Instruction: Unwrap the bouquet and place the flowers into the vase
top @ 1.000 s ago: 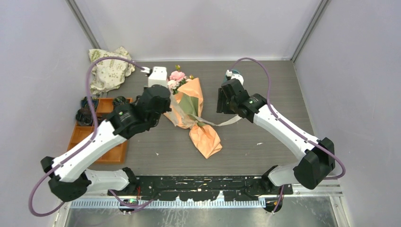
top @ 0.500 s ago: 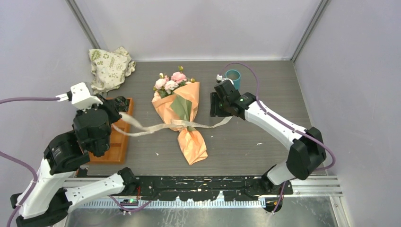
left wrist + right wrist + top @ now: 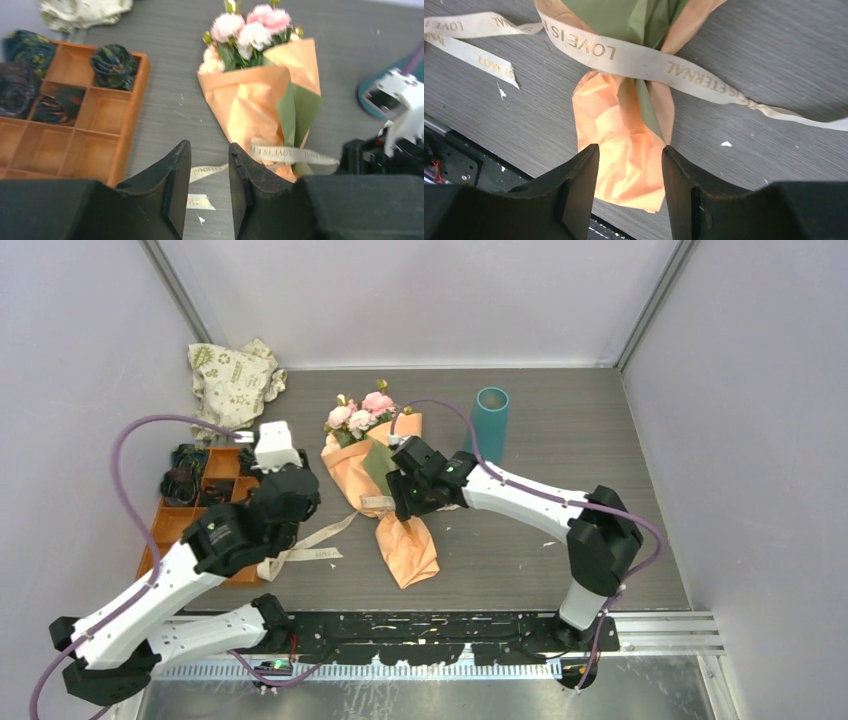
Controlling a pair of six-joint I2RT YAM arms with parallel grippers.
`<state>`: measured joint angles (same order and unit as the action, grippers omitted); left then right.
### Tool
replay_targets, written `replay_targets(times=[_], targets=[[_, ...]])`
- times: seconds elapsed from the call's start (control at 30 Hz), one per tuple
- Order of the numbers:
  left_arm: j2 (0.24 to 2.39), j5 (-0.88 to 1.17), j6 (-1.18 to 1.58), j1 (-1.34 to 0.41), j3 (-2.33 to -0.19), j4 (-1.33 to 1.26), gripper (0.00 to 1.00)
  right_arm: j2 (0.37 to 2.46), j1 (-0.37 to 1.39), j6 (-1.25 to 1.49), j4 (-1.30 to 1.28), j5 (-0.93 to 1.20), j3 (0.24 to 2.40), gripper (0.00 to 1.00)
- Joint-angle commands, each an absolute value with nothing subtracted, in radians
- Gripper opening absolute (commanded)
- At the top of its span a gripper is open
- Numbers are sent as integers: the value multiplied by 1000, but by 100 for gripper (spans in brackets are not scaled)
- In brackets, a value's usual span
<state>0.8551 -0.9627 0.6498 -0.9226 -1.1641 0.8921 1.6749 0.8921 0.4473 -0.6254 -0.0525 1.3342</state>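
Note:
The bouquet (image 3: 405,540) lies mid-table, an orange paper cone with a green inner sheet (image 3: 624,20), and the pink flowers (image 3: 360,415) at its far end. Its beige ribbon (image 3: 634,57) is untied but still crosses the waist. One ribbon tail (image 3: 315,540) trails slack to the left. My right gripper (image 3: 405,502) hovers open over the cone's crumpled narrow end (image 3: 624,125). My left gripper (image 3: 210,155) is open and empty, left of the bouquet, above the ribbon tail. The teal vase (image 3: 490,420) stands upright at the back right.
An orange compartmented tray (image 3: 165,530) holding dark green rosettes (image 3: 114,60) sits at the left, under my left arm. A leaf-printed white cloth bag (image 3: 232,380) lies in the back left corner. Walls enclose three sides.
My left gripper let go of the ribbon and swung back toward the bouquet; the ribbon dropped slack on the table. My right arm moved left, from by the vase to over the bouquet's waist.

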Motion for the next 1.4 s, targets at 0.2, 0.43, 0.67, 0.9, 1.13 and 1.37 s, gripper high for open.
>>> replay_targets(times=[0.2,0.43,0.67,0.9,1.13,1.37], targets=[[991,-667,729,-925,-1008,612,14,1878,889,400,-573,-128,1452,54],[1074,-551,776,-925,-887,448,3,1940,851,417,-555,-169,1508,54],[1133,-477,797,-925,-760,226,1,1995,830,453,-538,-82,1531,40],[1237,-420,815,-925,-748,134,0,2003,828,486,-524,-71,1516,4],[1337,-387,805,-924,-777,104,0,1925,828,508,-522,-68,1507,1],[1418,-432,852,-921,-766,94,3,1842,828,505,-574,-128,1501,1]])
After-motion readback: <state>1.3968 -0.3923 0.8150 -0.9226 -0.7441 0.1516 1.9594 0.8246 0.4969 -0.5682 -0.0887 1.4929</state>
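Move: About 6 cm ahead of the right hand, 3 cm to its left and 8 cm below lies the ribbon across the bouquet's waist. The vase stands some 15 cm ahead and 13 cm right of this hand, and the flowers about 27 cm ahead and 12 cm left. Far below the left hand, about 27 cm down, 17 cm right and 1 cm ahead, is the gathered paper below the ribbon. The loose ribbon end is 29 cm down, 3 cm back, 2 cm right. Dipping about 7 cm, then sliding forward some 6 cm over the waist of the wrap, the open right hand shuts its fingers on the ribbon, pinches it and raises it about 2 cm. Meanwhile the left hand swoops down over 20 cm and right about 17 cm towards the gathered paper, closing its empty fingers on the way and tipping them some 25 degrees further down. ##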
